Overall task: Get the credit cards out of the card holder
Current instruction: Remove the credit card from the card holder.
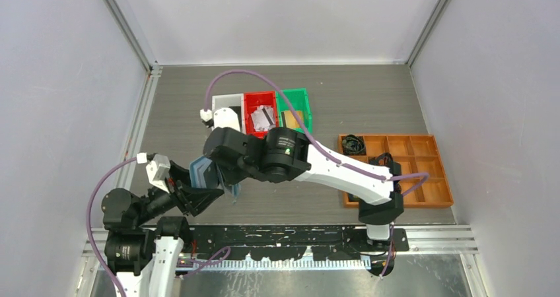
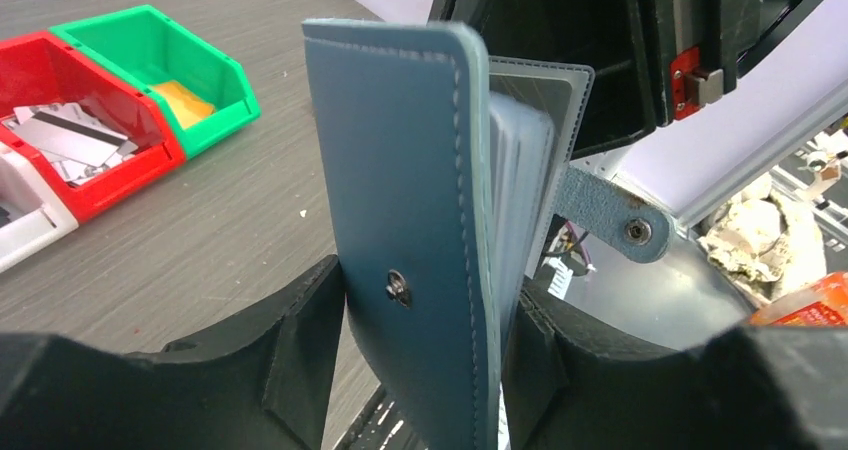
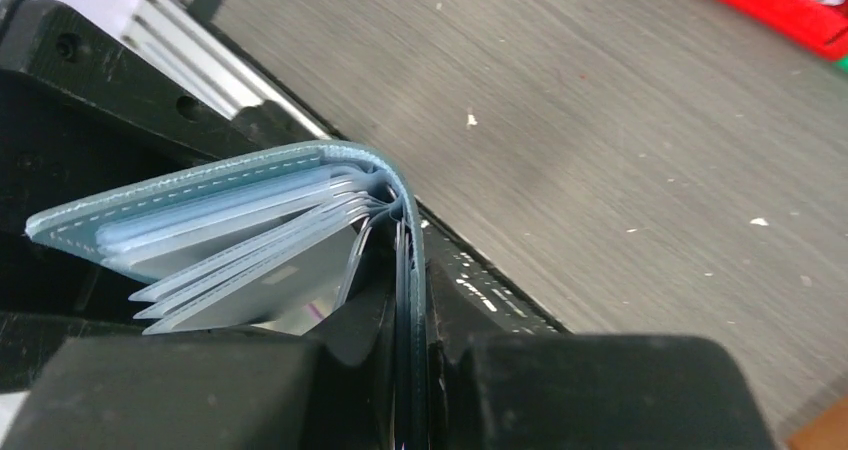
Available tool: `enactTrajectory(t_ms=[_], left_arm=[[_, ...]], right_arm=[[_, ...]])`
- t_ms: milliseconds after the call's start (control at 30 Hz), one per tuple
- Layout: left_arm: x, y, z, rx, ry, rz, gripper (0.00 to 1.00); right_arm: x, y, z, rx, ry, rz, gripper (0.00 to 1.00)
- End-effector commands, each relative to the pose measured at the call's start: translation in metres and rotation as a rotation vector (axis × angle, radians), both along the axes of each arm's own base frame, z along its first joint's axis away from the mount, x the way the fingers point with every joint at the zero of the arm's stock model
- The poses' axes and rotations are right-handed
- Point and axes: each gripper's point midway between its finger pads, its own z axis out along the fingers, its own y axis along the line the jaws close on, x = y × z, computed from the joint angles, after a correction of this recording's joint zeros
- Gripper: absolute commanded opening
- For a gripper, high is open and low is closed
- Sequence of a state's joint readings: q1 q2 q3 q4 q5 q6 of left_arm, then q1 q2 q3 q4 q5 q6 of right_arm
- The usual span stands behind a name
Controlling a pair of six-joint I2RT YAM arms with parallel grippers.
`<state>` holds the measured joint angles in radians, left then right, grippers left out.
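The blue card holder (image 1: 201, 171) is held up off the table between both arms, fanned open. My right gripper (image 1: 224, 173) is shut on one cover flap of the card holder (image 3: 250, 210), clamped thin between its jaws (image 3: 410, 280). My left gripper (image 2: 425, 290) is open, and the other cover of the card holder (image 2: 420, 220) stands between its wide-set fingers. The grey inside of a cover shows behind the clear sleeves, beside the snap tab (image 2: 615, 220). A silver-grey card (image 3: 280, 290) shows in a sleeve.
Three bins stand side by side at the back: white (image 1: 226, 103), red (image 1: 249, 112) with silver cards (image 2: 75, 140), and green (image 1: 302, 105) with a gold card (image 2: 180, 100). An orange compartment tray (image 1: 422, 178) holding coiled black cables (image 1: 353, 144) sits at the right.
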<state>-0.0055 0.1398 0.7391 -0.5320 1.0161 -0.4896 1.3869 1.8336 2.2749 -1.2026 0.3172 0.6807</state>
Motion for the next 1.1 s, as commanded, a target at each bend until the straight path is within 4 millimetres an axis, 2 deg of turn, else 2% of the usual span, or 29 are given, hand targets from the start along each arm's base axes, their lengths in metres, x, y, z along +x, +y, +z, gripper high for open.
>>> enactTrajectory(t_ms=[0,200,267,367,500,567,600,633,800,1000,1067], left_arm=[[-0.023,-0.006,0.012,0.037,-0.178,-0.103,0.55],[-0.057,-0.013,-0.006,0.109,-0.241,-0.290,0.53],[-0.061,-0.014,-0.007,0.121,-0.250,-0.318,0.54],[-0.046,-0.011,-0.008,0.128,-0.244,-0.252,0.54],[0.004,0.006,-0.003,0.101,-0.257,0.035,0.54],[0.017,0.012,0.006,0.064,-0.275,0.117,0.56],[0.020,0.014,0.009,0.051,-0.278,0.135,0.63],[0.022,0.016,0.012,0.039,-0.275,0.156,0.65],[0.035,0.027,0.017,0.054,-0.309,0.253,0.73],[0.024,0.018,0.013,0.046,-0.274,0.177,0.82],[0.022,0.016,0.012,0.046,-0.269,0.153,0.82]], right_arm=[[0.034,-0.043,-0.007,-0.249,-0.201,-0.115,0.01],[0.042,-0.051,-0.004,-0.300,-0.272,-0.144,0.01],[0.045,-0.056,-0.001,-0.314,-0.292,-0.156,0.01],[0.042,-0.054,0.002,-0.300,-0.287,-0.148,0.01],[0.034,-0.047,0.005,-0.254,-0.277,-0.123,0.01],[0.032,-0.046,0.006,-0.250,-0.274,-0.115,0.01],[0.031,-0.045,0.008,-0.245,-0.274,-0.109,0.01],[0.029,-0.044,0.009,-0.235,-0.273,-0.097,0.01],[0.012,-0.035,0.016,-0.167,-0.255,0.006,0.01],[-0.004,-0.031,0.035,-0.052,-0.246,0.110,0.01],[-0.010,-0.030,0.043,-0.011,-0.248,0.148,0.01]])
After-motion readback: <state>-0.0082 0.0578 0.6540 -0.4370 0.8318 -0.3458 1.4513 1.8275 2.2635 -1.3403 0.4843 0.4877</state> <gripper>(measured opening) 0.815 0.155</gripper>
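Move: Just beyond the left hand's open fingertips, the card holder has its middle about 4 cm to the right, 2 cm ahead and 2 cm above; the white tray lies some 27 cm straight ahead, and the red tray 28 cm ahead and 10 cm right, both roughly 29 cm below. From the right hand, which already grips the holder, its middle is about 4 cm left, 1 cm back and 2 cm lower. Drawing the gripped card holder away, the right hand goes about 5 cm right, with some forward and down, tilting some 25 degrees, then eases back towards its base and slightly up. The empty left hand pulls back about 4 cm with the wrist swinging, then reverses some 7 cm forward and a little left, its fingers spreading clearly wider around the near end of the holder's leaves. ##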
